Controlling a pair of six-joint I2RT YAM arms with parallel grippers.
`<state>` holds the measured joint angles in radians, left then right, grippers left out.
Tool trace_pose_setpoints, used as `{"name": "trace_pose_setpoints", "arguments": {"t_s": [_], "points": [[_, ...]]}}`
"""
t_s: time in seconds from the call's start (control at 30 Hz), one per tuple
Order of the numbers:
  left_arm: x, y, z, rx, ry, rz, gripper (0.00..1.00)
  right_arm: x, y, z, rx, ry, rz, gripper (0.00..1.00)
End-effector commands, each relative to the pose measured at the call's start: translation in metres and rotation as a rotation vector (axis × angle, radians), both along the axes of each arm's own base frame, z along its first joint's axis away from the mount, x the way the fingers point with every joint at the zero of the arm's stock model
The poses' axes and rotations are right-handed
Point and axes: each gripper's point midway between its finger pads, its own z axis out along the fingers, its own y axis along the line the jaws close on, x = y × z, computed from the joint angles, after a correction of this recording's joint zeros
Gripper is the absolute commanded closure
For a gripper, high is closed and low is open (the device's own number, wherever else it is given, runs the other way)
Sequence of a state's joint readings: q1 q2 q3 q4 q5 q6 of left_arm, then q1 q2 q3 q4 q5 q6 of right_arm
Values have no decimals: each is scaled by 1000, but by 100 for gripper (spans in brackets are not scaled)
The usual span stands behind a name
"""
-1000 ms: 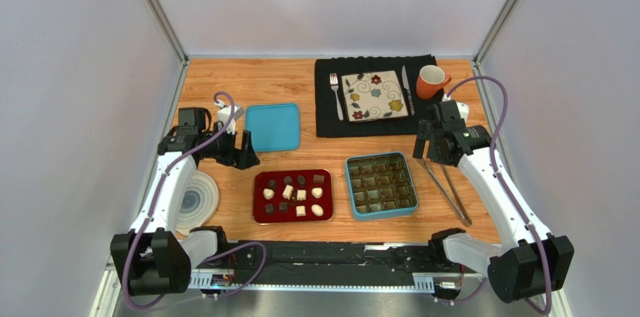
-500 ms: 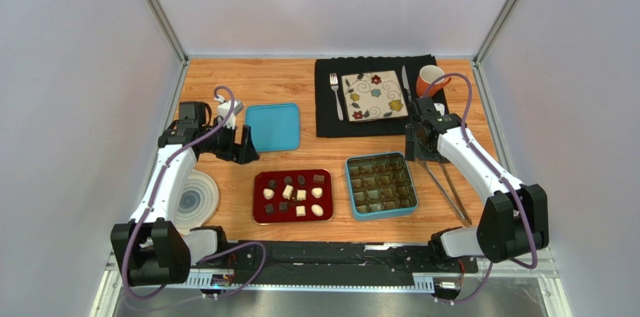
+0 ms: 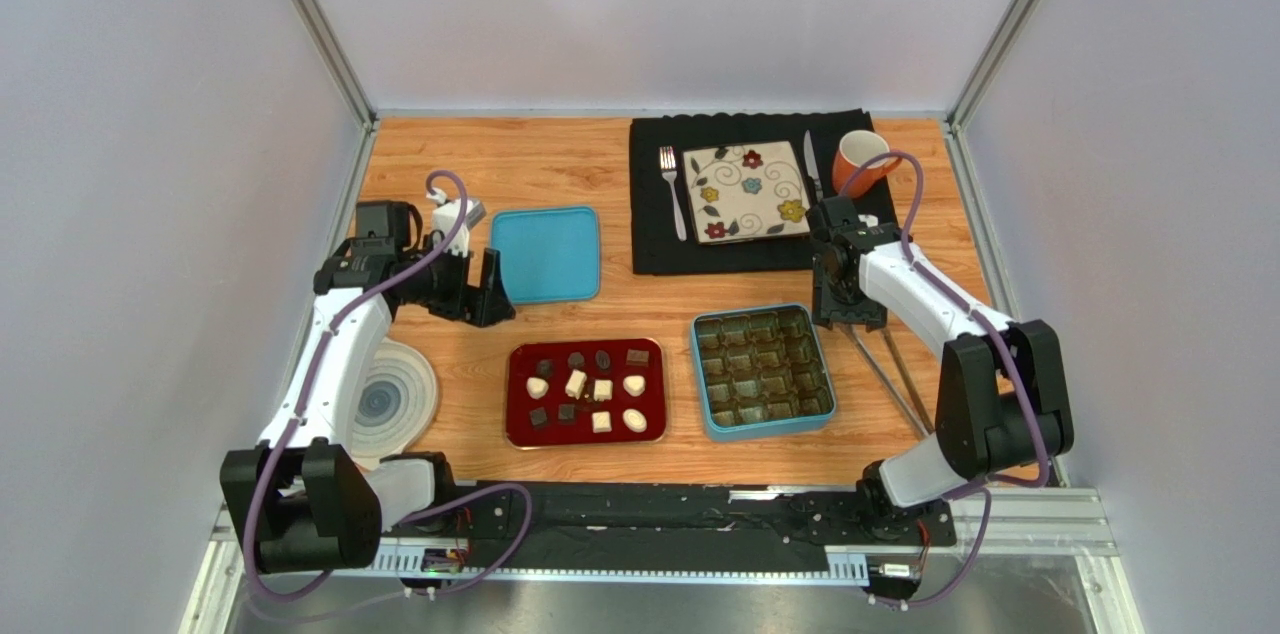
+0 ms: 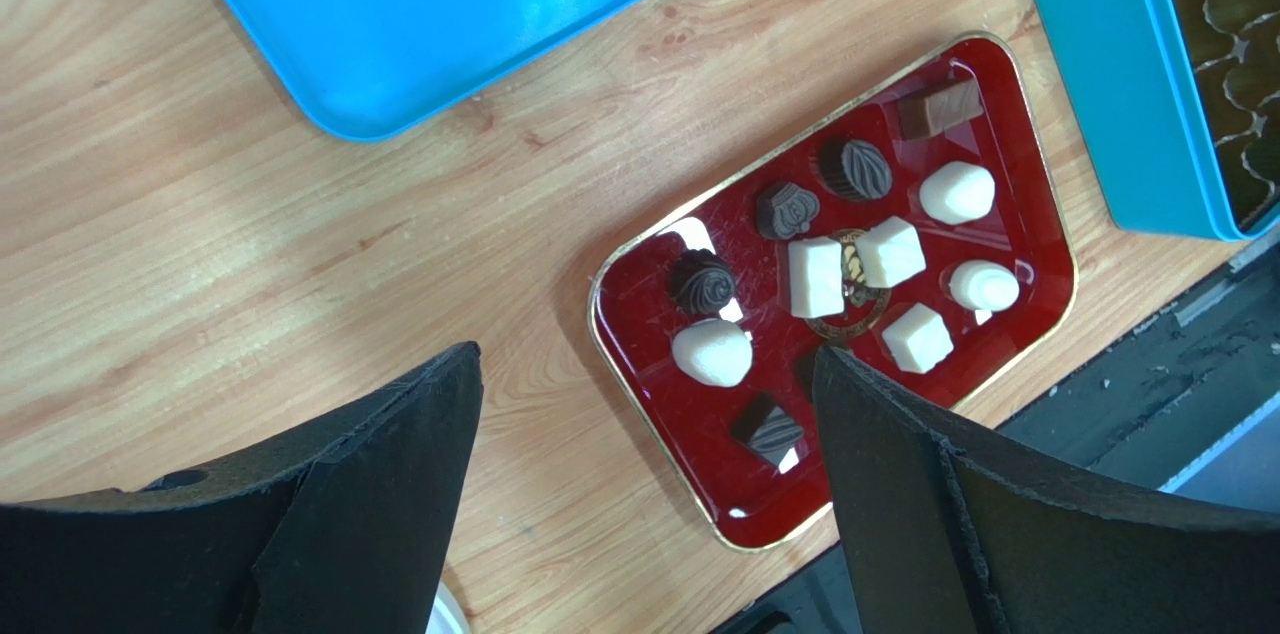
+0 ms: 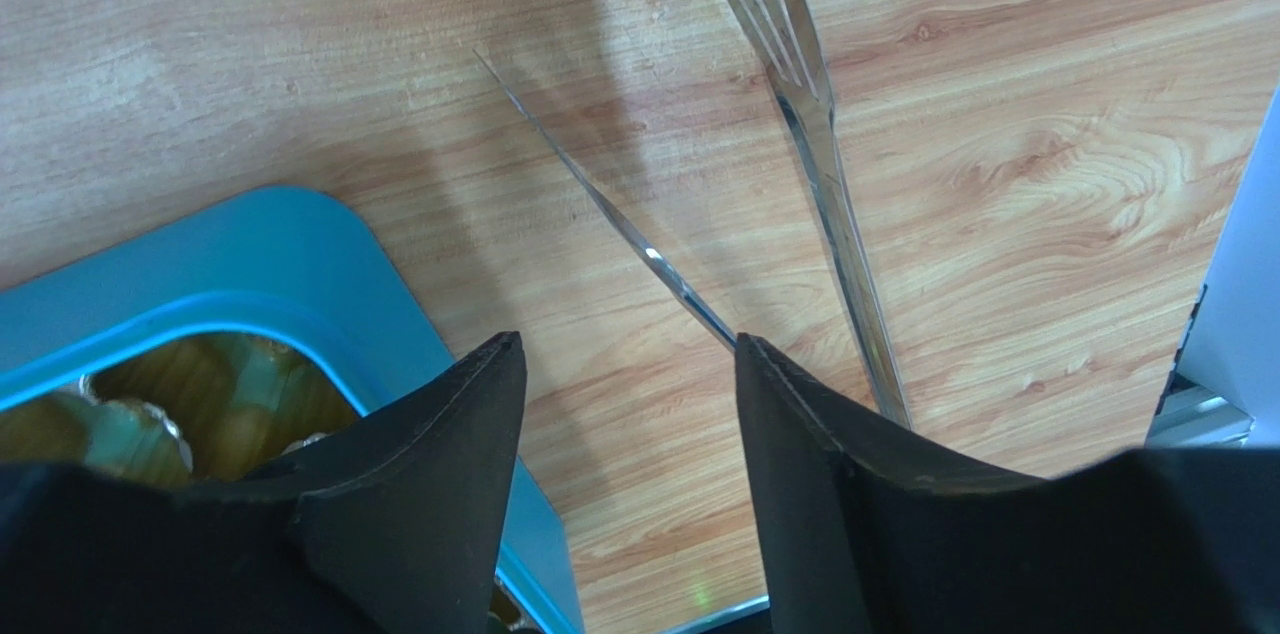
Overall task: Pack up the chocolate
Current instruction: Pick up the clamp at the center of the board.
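Observation:
The chocolate [image 3: 601,390], several dark and white pieces, lies on a red tray [image 3: 519,364] in front of the arms. In the left wrist view the chocolate [image 4: 891,250] and the red tray [image 4: 1037,252] sit below my left gripper [image 4: 643,354], which is open and holds nothing. My left gripper [image 3: 493,307] hovers up and left of the tray. A blue tin [image 3: 700,372] with empty cups stands right of the tray. My right gripper [image 3: 845,316] hangs open by the tin's far right corner, over the tips of metal tongs [image 3: 890,372]. In its own wrist view, my right gripper [image 5: 628,340] has wood and the tin's edge between its fingers.
A blue lid [image 3: 544,253] lies behind the tray. A black mat [image 3: 646,237] at the back holds a flowered plate [image 3: 748,190], fork [image 3: 672,192], knife [image 3: 813,181] and orange mug [image 3: 861,162]. A white disc [image 3: 394,399] lies at the left. The tongs [image 5: 812,139] sit beside the tin [image 5: 256,274].
My right arm has swung left and down over the tong tips beside the tin, and its jaws have narrowed. The left arm has barely moved.

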<state>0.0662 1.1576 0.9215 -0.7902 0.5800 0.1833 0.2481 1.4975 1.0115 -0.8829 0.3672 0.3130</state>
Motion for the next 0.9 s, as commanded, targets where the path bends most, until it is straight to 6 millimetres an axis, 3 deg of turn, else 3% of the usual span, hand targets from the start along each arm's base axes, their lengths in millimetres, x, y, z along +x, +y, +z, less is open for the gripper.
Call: {"name": "trace_pose_setpoints", "arguments": {"t_s": [0.0,0.13,0.47,0.57,0.7,0.87], "points": [[10,4,24,25,-77,6,11,9,0,-13,-3,-1,1,45],[10,4,27,25,-84,9,11,11,-3,-23,-11,24,-6,49],[11,6,29,35,-91,13,11,25,-10,-27,27,7,-38,52],[10,6,28,32,-89,14,11,29,-10,-29,28,9,-34,58],[10,7,25,36,-86,16,11,27,-6,-38,47,39,-29,73],[9,7,26,43,-96,15,12,29,-5,-35,50,30,-30,85]]}}
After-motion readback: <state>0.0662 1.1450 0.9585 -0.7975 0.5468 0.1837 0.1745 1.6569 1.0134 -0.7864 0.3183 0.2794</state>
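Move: The clamp lies open on the table under the right hand, its ends just ahead of the fingers and its middle some 6 cm back, 6 cm right and 5 cm below. The chocolate box stands about 12 cm left and 5 cm back; the mug is roughly 23 cm ahead and 2 cm right, with the placemat's middle some 21 cm ahead and 14 cm left. From the left hand the clamp is about 55 cm right, 6 cm back and 13 cm lower. The right hand sinks about 4 cm onto the clamp beside the chocolate box, quickly at first and then more slowly, easing roughly 1 cm forward and 1 cm left while the wrist tilts only some 5 degrees. From half open, the fingers narrow slightly on the way down, then draw most of the way shut late on and pinch the clamp's left arm near its blade, leaving the slotted arm outside, to the right of the right finger. ##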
